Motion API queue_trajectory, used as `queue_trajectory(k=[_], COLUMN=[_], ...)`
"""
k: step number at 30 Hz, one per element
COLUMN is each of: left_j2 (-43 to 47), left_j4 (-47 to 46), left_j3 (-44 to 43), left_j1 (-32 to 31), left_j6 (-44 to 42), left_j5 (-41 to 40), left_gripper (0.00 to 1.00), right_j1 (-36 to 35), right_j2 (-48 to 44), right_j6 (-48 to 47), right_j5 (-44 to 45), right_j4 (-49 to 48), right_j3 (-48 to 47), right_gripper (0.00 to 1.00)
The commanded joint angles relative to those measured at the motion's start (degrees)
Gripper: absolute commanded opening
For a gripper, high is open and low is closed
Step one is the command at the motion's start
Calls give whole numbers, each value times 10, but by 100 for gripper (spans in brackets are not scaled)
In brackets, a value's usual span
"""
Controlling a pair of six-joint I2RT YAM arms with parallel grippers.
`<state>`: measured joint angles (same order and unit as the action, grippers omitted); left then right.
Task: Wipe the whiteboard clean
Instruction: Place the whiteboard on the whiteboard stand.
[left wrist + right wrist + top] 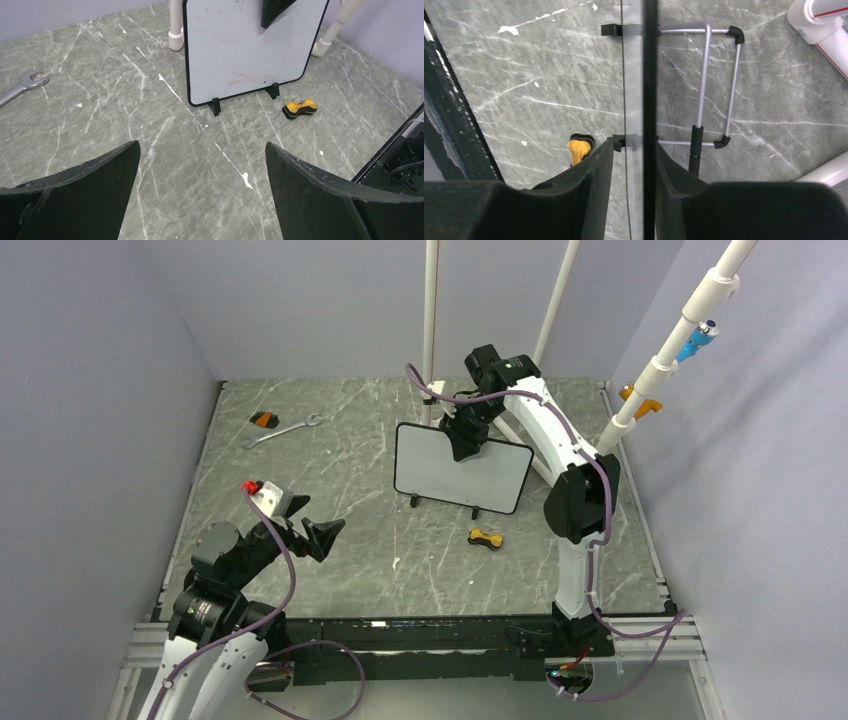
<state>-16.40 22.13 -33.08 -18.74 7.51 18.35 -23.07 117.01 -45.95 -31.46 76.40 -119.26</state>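
The whiteboard (462, 472) stands upright on its black feet at mid-table, its face (235, 55) blank apart from faint smudges. My right gripper (465, 445) sits over the board's top edge. In the right wrist view that black edge (649, 75) runs between the right gripper's (634, 145) jaws, which stand slightly apart with a thin gap on the left side. A yellow and black eraser (486, 538) (301, 107) (578, 150) lies on the table in front of the board. My left gripper (312, 522) (202, 150) hangs wide open and empty above the near-left table.
A wrench (283, 430) (22, 85) and a small orange and black object (264, 420) lie at the far left. White pipes (430, 320) (175, 30) rise behind the board. The board's wire stand (704, 85) spreads behind it. Grey walls close in the table.
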Motion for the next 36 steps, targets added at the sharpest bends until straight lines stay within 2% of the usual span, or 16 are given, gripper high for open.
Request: queue_trajectory(k=[1, 5, 9, 19, 23, 29, 32, 36], left_j2=[-8, -10, -13, -13, -14, -15, -15, -15], left_j4=[-17, -17, -19, -22, -23, -24, -24, -24], left_j3=[-1, -1, -1, -1, -1, 0, 0, 0], left_j1=[6, 8, 11, 16, 18, 20, 21, 21], left_j6=[-7, -6, -5, -3, -3, -2, -2, -2], left_j5=[15, 17, 22, 29, 32, 35, 36, 36], left_gripper=[99, 99, 100, 99, 99, 99, 99, 99], right_j1=[-1, -1, -1, 1, 1, 3, 4, 4], right_j2=[14, 29, 47, 72, 53, 29, 13, -24], right_j6=[-4, 8, 19, 31, 39, 65, 67, 69], right_j5=[31, 80, 133, 177, 184, 239, 230, 225], right_j4=[-25, -62, -98, -140, -161, -215, -220, -230], right_j3=[-25, -23, -23, -31, -18, 3, 5, 29], right_gripper=[42, 57, 64, 77, 82, 95, 99, 100])
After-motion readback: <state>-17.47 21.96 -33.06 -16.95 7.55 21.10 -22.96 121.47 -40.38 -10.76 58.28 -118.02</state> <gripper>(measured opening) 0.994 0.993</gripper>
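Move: At the right fingers, which are already starting to part, is the top edge of the whiteboard standing nearly upright; its middle is some 9 cm below them, 2 cm back and 1 cm left. The stand's middle lies about 16 cm below, 2 cm ahead and 3 cm left; the eraser some 17 cm below, 11 cm back and 5 cm right. From the left hand the whiteboard is roughly 18 cm ahead, 24 cm right and 15 cm lower. Freeing the whiteboard's top edge, the right fingers spread wide as the hand goes about 9 cm forward and a little right, dipping some 5 cm before rising again by 2 cm. The wrist tilts by about 25 degrees, swinging the fingertips forward, and the hand ends astride the top edge, front finger against the writing face. ##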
